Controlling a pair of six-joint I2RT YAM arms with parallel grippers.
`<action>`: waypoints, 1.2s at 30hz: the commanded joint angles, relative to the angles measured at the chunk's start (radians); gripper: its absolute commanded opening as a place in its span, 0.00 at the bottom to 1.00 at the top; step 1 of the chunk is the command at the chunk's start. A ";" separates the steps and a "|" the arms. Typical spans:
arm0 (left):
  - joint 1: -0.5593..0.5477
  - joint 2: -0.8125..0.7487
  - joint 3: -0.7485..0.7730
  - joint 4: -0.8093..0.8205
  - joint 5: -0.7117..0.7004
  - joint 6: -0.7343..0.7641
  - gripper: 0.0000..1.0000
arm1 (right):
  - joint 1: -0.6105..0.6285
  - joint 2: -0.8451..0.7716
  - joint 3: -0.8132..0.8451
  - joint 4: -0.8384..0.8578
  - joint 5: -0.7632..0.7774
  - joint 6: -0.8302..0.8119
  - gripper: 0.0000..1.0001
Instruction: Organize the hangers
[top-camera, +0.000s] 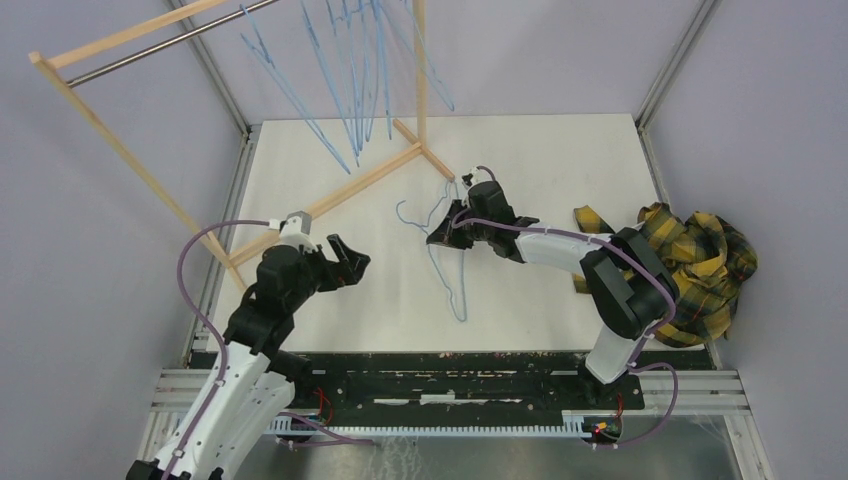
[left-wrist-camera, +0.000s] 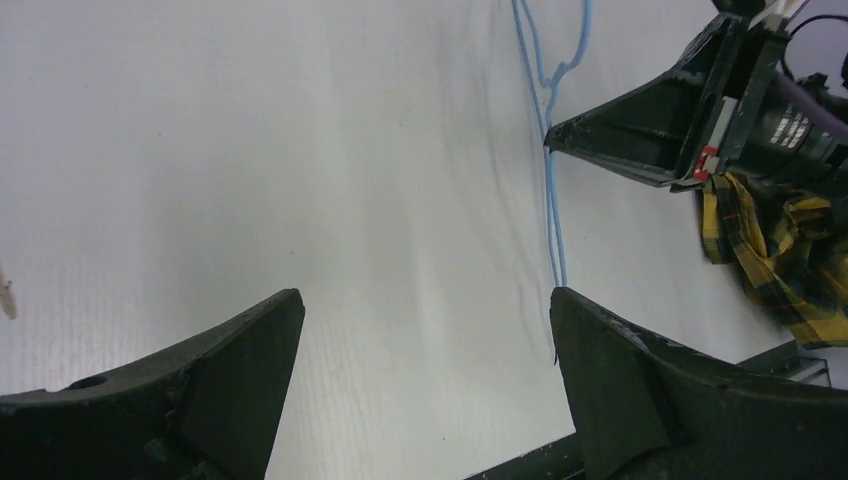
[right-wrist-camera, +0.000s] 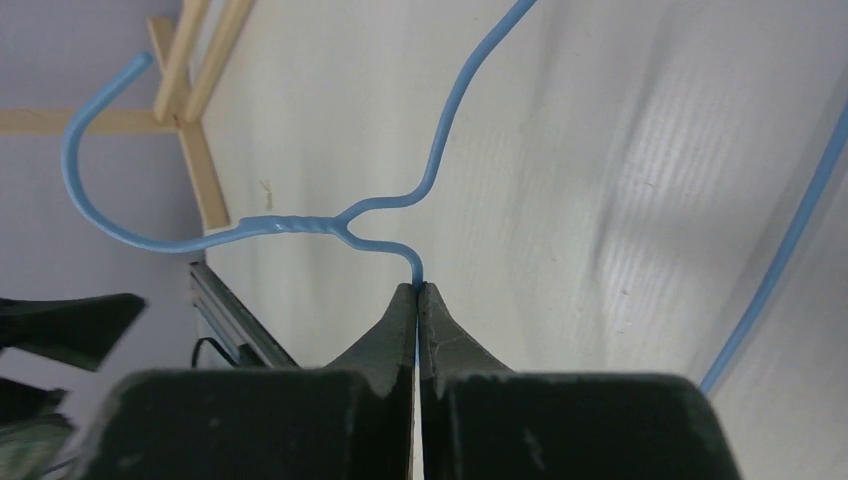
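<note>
One light-blue wire hanger (top-camera: 455, 290) is held up above the white table, its hook (right-wrist-camera: 90, 190) pointing toward the rack. My right gripper (top-camera: 437, 236) is shut on this hanger's wire just beside the twisted neck (right-wrist-camera: 300, 225); the wire runs in between the closed tips (right-wrist-camera: 417, 290). In the left wrist view the same hanger (left-wrist-camera: 552, 200) runs away from me, with the right gripper (left-wrist-camera: 552, 140) pinching it. My left gripper (top-camera: 350, 262) hovers to the left of the hanger, open (left-wrist-camera: 425, 295) with only bare table between its fingers. Several more hangers (top-camera: 350, 70) hang from the rod at the back.
A wooden rack (top-camera: 130, 160) with a metal rod (top-camera: 150, 50) stands at the back left; its foot (top-camera: 400, 160) reaches onto the table. A yellow plaid cloth (top-camera: 700, 260) is heaped at the right edge, also seen in the left wrist view (left-wrist-camera: 770, 250).
</note>
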 joint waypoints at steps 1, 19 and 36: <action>-0.020 0.003 -0.086 0.218 0.069 -0.095 0.99 | 0.000 0.018 0.005 0.221 -0.059 0.185 0.01; -0.382 0.326 -0.077 0.454 -0.220 -0.117 0.99 | 0.068 0.104 0.219 0.249 -0.018 0.311 0.01; -0.592 0.645 0.002 0.514 -0.694 -0.137 0.99 | 0.087 0.014 0.151 0.313 -0.130 0.439 0.01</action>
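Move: The hanger, which my right hand already pinches near its neck, has its middle about 18 cm to my left hand's right, 3 cm ahead and some 12 cm below. The rack's long foot rail lies about 7 cm left and 12 cm ahead of my left hand; the rack's cross foot is 14 cm right and 23 cm ahead. From my right hand, the open left gripper is some 15 cm left, 5 cm back and 10 cm higher. I bring my two hands together over the hanger: my right hand keeps its pinch near the neck and lifts it about 9 cm while carrying it some 8 cm left, its fingers swinging up about 20 degrees towards level. My left hand drops and reaches right, roughly 10 cm each, wide open, ending astride the hanger's near end with its left side rolled up about 15 degrees. ##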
